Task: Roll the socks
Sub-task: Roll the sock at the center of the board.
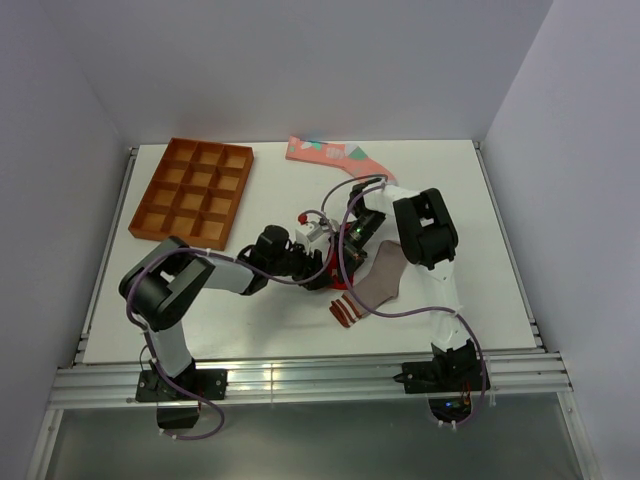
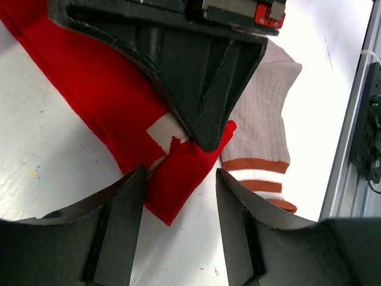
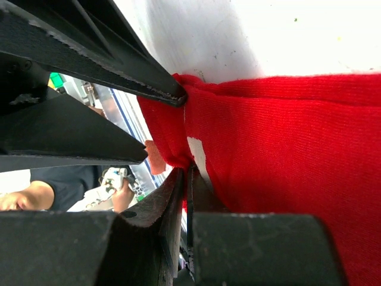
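Note:
The red sock (image 2: pixel 89 83) with a white mark lies flat on the table, its folded corner (image 2: pixel 178 179) between my left gripper's (image 2: pixel 180 173) open fingers. My right gripper (image 3: pixel 189 173) is shut on a fold of the red sock (image 3: pixel 286 149), and it shows as a black wedge (image 2: pixel 196 77) in the left wrist view. The grey-brown sock (image 2: pixel 262 113) with a striped cuff lies right beside the red one. In the top view both grippers (image 1: pixel 312 266) (image 1: pixel 343 245) meet over the red sock (image 1: pixel 322 279), with the grey-brown sock (image 1: pixel 382 280) to the right. The salmon-pink sock (image 1: pixel 325 154) lies at the back.
An orange compartment tray (image 1: pixel 195 190) sits at the back left of the white table (image 1: pixel 470 210). A metal rail (image 2: pixel 351 149) runs along the table's near edge. Cables loop over the right arm (image 1: pixel 425 230).

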You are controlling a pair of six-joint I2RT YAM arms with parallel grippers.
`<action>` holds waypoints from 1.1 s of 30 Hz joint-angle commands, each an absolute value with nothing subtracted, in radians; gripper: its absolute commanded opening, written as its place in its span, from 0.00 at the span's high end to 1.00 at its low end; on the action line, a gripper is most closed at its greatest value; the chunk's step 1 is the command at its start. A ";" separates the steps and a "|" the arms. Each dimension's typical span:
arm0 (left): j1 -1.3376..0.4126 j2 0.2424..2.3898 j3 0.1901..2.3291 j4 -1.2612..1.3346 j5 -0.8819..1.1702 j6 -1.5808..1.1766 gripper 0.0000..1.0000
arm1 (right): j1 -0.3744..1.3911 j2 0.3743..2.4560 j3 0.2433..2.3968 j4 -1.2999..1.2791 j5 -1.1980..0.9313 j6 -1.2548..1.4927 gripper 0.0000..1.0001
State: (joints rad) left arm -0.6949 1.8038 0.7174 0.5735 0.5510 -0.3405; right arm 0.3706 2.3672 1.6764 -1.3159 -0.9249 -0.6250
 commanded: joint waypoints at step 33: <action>-0.788 1.815 0.729 0.471 0.273 -0.422 1.00 | 0.318 2.165 1.675 -0.977 -0.621 -0.373 0.50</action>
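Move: The folded cuff of the red sock is just off my open left fingertips, about 3 cm right, 1 cm ahead and 2 cm down; the middle of the sock's body is some 7 cm ahead and 4 cm right. The grey sock's middle sits around 11 cm right of my left hand, level with it and 3 cm lower. My right fingers already pinch that cuff, its middle roughly 2 cm to their left; the grey sock's middle is some 5 cm to their right. I sink my left hand a centimetre and edge it right, shutting its fingers on the near corner of the red cuff while my right hand still holds the fold. Then I open the right fingers to let go and carry them about 4 cm forward along the sock, rising slightly, fingers tipping some 15 degrees steeper, as my left keeps its pinch. ##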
